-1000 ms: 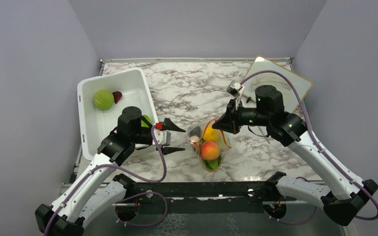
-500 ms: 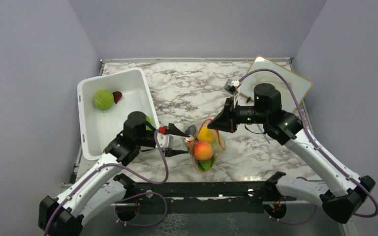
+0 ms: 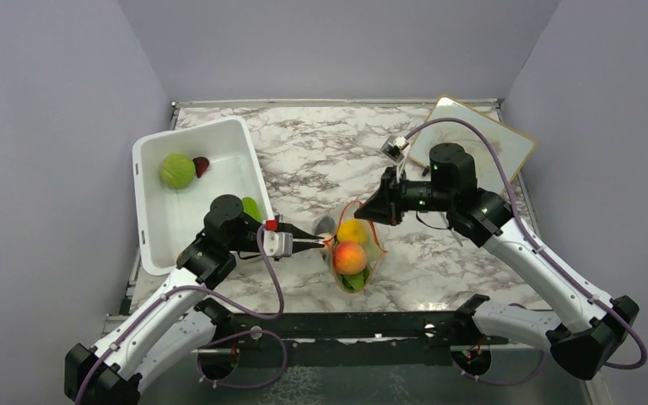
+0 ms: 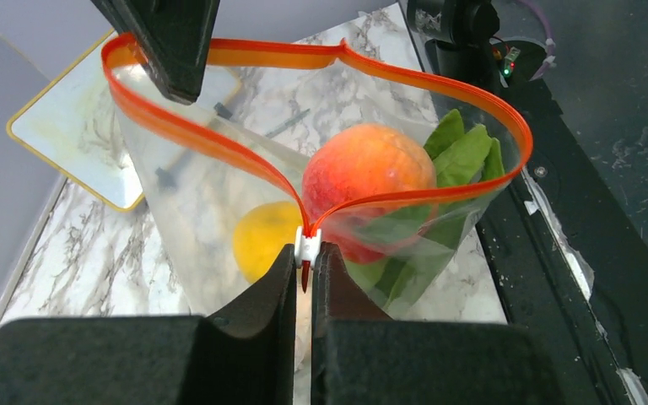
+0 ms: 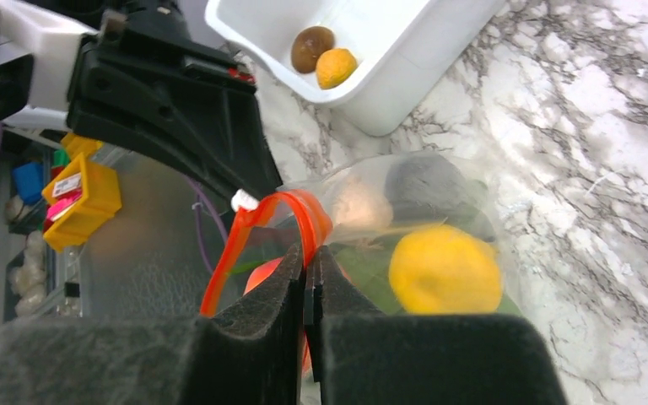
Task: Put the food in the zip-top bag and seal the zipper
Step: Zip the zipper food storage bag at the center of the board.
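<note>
The clear zip-top bag [image 3: 353, 253] stands mid-table with its mouth open. It holds a peach [image 4: 369, 173], a yellow fruit [image 4: 263, 238], green leaves [image 4: 464, 152] and a dark grey piece [image 5: 426, 186]. The red-orange zipper [image 4: 405, 80] forms an open loop. My left gripper [image 3: 327, 242] is shut on the zipper's white slider [image 4: 307, 246] at the bag's left end. My right gripper [image 3: 361, 214] is shut on the zipper strip [image 5: 308, 224] at the far end of the mouth.
A white tub [image 3: 148, 143] stands at the left, holding a green ball [image 3: 176, 170], a dark red piece [image 3: 202, 165] and a green piece [image 3: 251, 207]. The right wrist view shows brown and orange pieces [image 5: 325, 57] in it. A framed board [image 3: 472, 135] lies at back right.
My left gripper moved right to the bag and shut on the slider; it was open before. My right gripper and the bag shifted slightly left.
</note>
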You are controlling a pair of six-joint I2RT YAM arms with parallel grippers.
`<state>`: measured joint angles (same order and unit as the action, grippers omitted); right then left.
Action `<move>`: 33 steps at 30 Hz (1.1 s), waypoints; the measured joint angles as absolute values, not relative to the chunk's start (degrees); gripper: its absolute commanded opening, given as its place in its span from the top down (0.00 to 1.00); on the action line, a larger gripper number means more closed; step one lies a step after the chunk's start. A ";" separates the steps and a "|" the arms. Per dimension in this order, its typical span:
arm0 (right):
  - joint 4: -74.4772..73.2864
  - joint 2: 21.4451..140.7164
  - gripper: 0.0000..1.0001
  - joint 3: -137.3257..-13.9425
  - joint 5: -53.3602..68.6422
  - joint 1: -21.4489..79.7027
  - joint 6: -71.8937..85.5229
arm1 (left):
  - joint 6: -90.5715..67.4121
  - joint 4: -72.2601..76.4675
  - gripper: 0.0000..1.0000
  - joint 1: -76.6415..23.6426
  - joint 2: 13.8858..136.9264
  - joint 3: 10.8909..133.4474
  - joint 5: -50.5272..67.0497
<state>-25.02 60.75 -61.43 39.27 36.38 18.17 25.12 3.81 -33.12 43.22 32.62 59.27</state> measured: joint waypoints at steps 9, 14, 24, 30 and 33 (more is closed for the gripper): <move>-28.49 63.77 0.52 -68.38 27.29 36.36 16.49 | 19.42 2.79 1.00 -33.12 44.47 34.41 54.57; -26.68 63.40 0.52 -69.08 29.56 36.36 13.54 | 15.46 1.23 1.00 -33.12 46.54 39.66 52.80; -16.29 61.56 0.46 -63.20 41.19 37.74 2.66 | 18.61 -6.90 1.00 -33.12 48.40 44.31 52.27; -14.52 62.06 0.46 -63.20 46.26 41.95 -8.36 | 20.51 -7.79 1.00 -33.12 48.56 44.40 52.99; -14.83 62.98 0.44 -63.20 46.98 43.16 -11.49 | 20.56 -7.84 1.00 -33.12 48.56 44.40 53.08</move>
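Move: About 7 cm to the right hand's left, 5 cm back and 3 cm lower is the zipper slider, which the left hand already pinches in its fingertips. From the right hand, the peach in the bag is some 9 cm back, 1 cm left and 9 cm down; the yellow fruit is about 3 cm back, 1 cm left and 10 cm down. From the left hand, the peach is roughly 4 cm back, 6 cm to the right and 6 cm down. Letting go of the orange zipper rim, the right hand spreads its fingers and backs off about 4 cm forward while rising 3 cm, then sweeps back some 6 cm and left 4 cm towards the slider, rolling about 35 degrees so the forward finger lifts and swinging counter-clockwise to straddle the bag's mouth. The left keeps its pinch on the slider, drawing it forward and up a few centimetres. ##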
